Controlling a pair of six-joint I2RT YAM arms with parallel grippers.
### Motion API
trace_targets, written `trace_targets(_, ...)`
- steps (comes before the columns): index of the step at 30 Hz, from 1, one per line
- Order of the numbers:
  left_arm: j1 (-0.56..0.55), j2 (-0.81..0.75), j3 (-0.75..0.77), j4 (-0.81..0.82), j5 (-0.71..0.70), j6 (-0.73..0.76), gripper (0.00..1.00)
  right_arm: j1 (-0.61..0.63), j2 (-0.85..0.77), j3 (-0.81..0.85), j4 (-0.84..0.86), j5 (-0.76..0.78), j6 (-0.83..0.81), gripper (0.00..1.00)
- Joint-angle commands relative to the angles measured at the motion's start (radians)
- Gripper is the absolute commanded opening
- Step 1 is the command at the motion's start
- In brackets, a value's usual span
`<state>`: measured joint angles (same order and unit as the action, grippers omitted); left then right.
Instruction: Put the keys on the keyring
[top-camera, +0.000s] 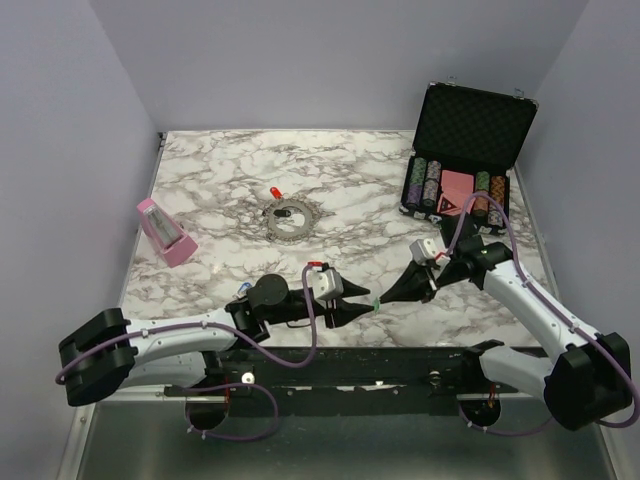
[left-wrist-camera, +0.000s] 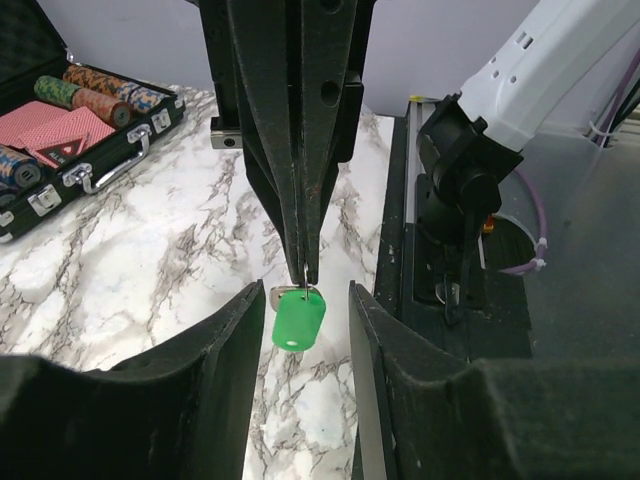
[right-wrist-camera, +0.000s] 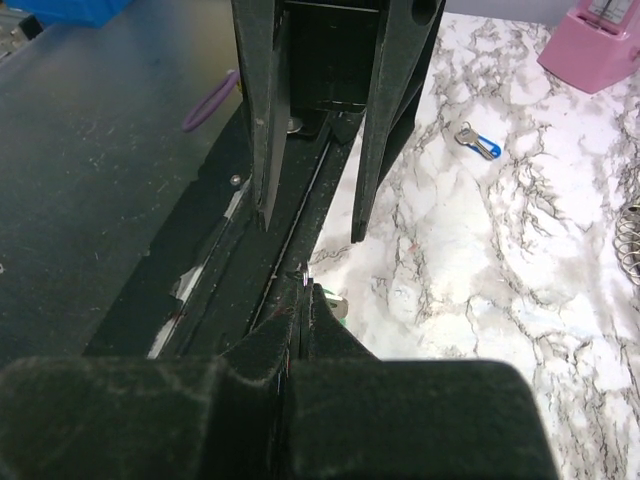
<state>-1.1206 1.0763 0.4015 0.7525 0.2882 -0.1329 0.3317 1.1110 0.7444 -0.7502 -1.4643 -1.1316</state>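
Note:
A green-headed key (left-wrist-camera: 298, 320) hangs by its metal blade from my right gripper (left-wrist-camera: 303, 272), which is shut on it above the near table edge. My left gripper (left-wrist-camera: 303, 305) is open, one finger (left-wrist-camera: 235, 380) on each side of the green head, with a gap to both. From above, the two grippers meet tip to tip: left gripper (top-camera: 352, 303), green key (top-camera: 376, 302), right gripper (top-camera: 386, 297). The keyring (top-camera: 288, 220) lies flat mid-table, a red key (top-camera: 274, 192) just behind it. A blue key (right-wrist-camera: 480, 143) lies on the marble in the right wrist view.
An open black case of poker chips (top-camera: 465, 150) stands at the back right. A pink wedge-shaped object (top-camera: 165, 232) sits at the left. The table's black front rail (top-camera: 380, 360) runs just below the grippers.

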Motion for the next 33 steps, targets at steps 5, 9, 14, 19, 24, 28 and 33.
trace_targets(5, -0.018, 0.043, 0.053, -0.051, 0.032, 0.046, 0.46, -0.005, -0.020, 0.010, -0.141, -0.024, -0.223, 0.00)
trace_targets(9, -0.019, 0.031, 0.036, -0.053, 0.014, 0.047, 0.47, -0.006, -0.023, 0.019, -0.253, 0.019, -0.431, 0.00)
trace_targets(14, -0.019, -0.076, -0.039, -0.062, -0.090, 0.049, 0.50, -0.005, -0.033, 0.018, -0.347, 0.088, -0.655, 0.00)
trace_targets(19, -0.019, -0.215, -0.119, -0.102, -0.162, 0.042, 0.53, -0.005, -0.040, 0.012, -0.362, 0.111, -0.718, 0.00)
trace_targets(24, -0.018, -0.324, -0.185, -0.146, -0.250, 0.015, 0.71, -0.006, -0.046, 0.006, -0.377, 0.122, -0.754, 0.00)
trace_targets(28, -0.018, -0.420, -0.254, -0.121, -0.333, -0.017, 0.84, -0.019, -0.060, -0.008, -0.354, 0.130, -0.710, 0.00)
trace_targets(33, -0.016, -0.532, -0.296, -0.157, -0.376, -0.069, 0.91, -0.048, -0.083, 0.007, -0.155, 0.175, -0.206, 0.00)
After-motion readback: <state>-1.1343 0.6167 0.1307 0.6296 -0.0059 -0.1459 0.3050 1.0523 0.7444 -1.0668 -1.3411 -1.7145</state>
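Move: The green-tagged key hangs at the right hand's closed fingertips, its middle about 1 cm left, level fore-and-aft and 2 cm below that hand point. From the half-open left hand it lies roughly 3 cm to the right, level fore-and-aft and some 2 cm lower. On the table about 14 cm below the left hand, the blue-tagged key is some 26 cm left and 1 cm ahead, and the grey ring 16 cm left and 17 cm ahead. Opening wide, the left hand withdraws about 8 cm left from the key; the right, still pinching, rolls 20 degrees. ##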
